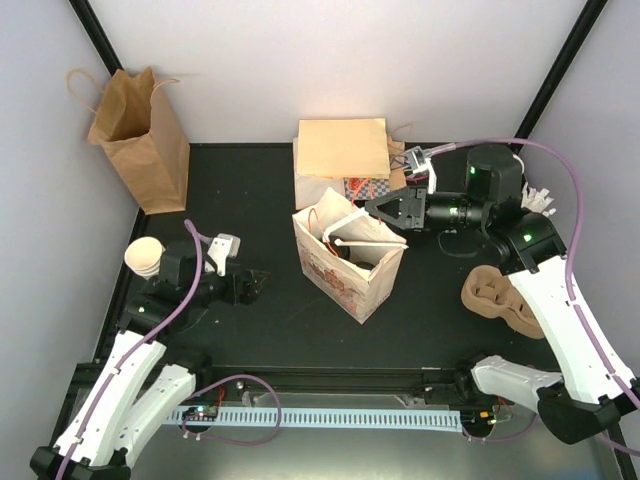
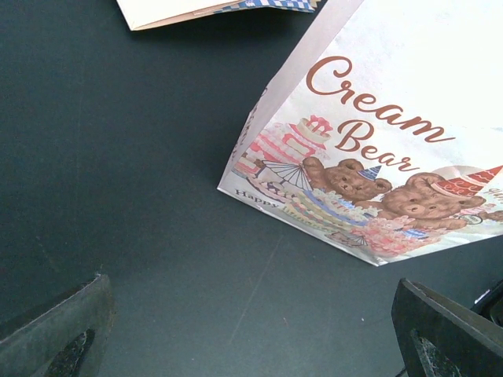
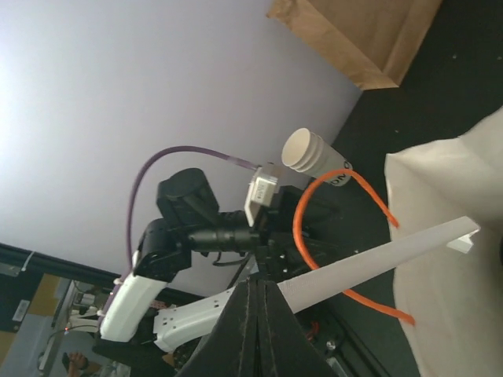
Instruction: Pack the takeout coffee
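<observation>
The takeout coffee does not show clearly; only two dark round lids show inside the open white printed bag [image 1: 340, 275]. At the bag's far side my right gripper [image 1: 378, 210] is shut on a white paper-wrapped straw [image 3: 393, 255], which reaches from the closed fingertips [image 3: 263, 292] over the open bag. The orange handle [image 3: 308, 236] loops loose beside it. To the bag's left, low over the mat, my left gripper [image 1: 255, 285] stands open, fingers [image 2: 55, 338] wide apart with bare mat between them. The bag's "Cream Bear" print [image 2: 377, 165] faces it.
A brown paper bag [image 1: 140, 140] stands at the back left. A stack of lidless cream cups [image 1: 145, 257] sits beside the left arm. A tan flat bag [image 1: 342, 148] lies behind the white bag. A brown pulp cup carrier [image 1: 500, 295] rests at the right.
</observation>
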Tool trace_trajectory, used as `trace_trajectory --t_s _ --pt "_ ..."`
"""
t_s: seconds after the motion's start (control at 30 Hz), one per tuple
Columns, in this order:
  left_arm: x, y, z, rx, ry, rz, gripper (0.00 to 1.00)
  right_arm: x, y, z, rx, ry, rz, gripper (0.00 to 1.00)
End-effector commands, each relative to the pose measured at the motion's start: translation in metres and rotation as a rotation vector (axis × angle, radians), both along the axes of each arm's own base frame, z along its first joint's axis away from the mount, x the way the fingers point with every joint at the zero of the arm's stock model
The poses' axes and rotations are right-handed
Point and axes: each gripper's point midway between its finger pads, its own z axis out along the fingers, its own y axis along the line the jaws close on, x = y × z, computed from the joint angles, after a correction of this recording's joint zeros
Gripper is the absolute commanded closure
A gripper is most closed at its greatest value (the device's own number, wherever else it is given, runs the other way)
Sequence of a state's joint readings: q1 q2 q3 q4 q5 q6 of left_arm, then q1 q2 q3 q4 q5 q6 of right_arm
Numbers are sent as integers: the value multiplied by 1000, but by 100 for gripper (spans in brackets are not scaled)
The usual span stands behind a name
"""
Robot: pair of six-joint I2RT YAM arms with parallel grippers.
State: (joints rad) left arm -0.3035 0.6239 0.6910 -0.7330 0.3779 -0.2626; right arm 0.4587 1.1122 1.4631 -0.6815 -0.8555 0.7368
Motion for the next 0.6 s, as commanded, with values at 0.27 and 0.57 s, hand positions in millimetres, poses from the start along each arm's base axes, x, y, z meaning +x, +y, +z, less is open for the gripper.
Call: trace_trajectory --t_s 0.27,0.57 --pt "2 1 5 6 -12 12 1 41 8 -31 -103 -29 -64 99" --pt "3 2 3 11 -3 16 1 72 -35 -74 -443 -61 -290 95"
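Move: The Cream Bear bag that my held straw is meant for has its middle about 8 cm ahead of my right hand, 4 cm to its left and 30 cm below. A loose straw lies across the bag's mouth, roughly 6 cm ahead, 1 cm right and 20 cm below; a black-lidded cup inside is 6 cm ahead, 6 cm left and 28 cm down. From my left hand the bag is some 8 cm ahead, 19 cm right and 8 cm below. Still pinching the straw in shut fingers, I carry my right hand about 6.5 cm forward and nearly as far down, towards and over the open bag. As I go, I tip the left-pointing fingers down by some 15 degrees and swing them slightly clockwise, taking the straw's free end into the mouth on the bag's left side. ##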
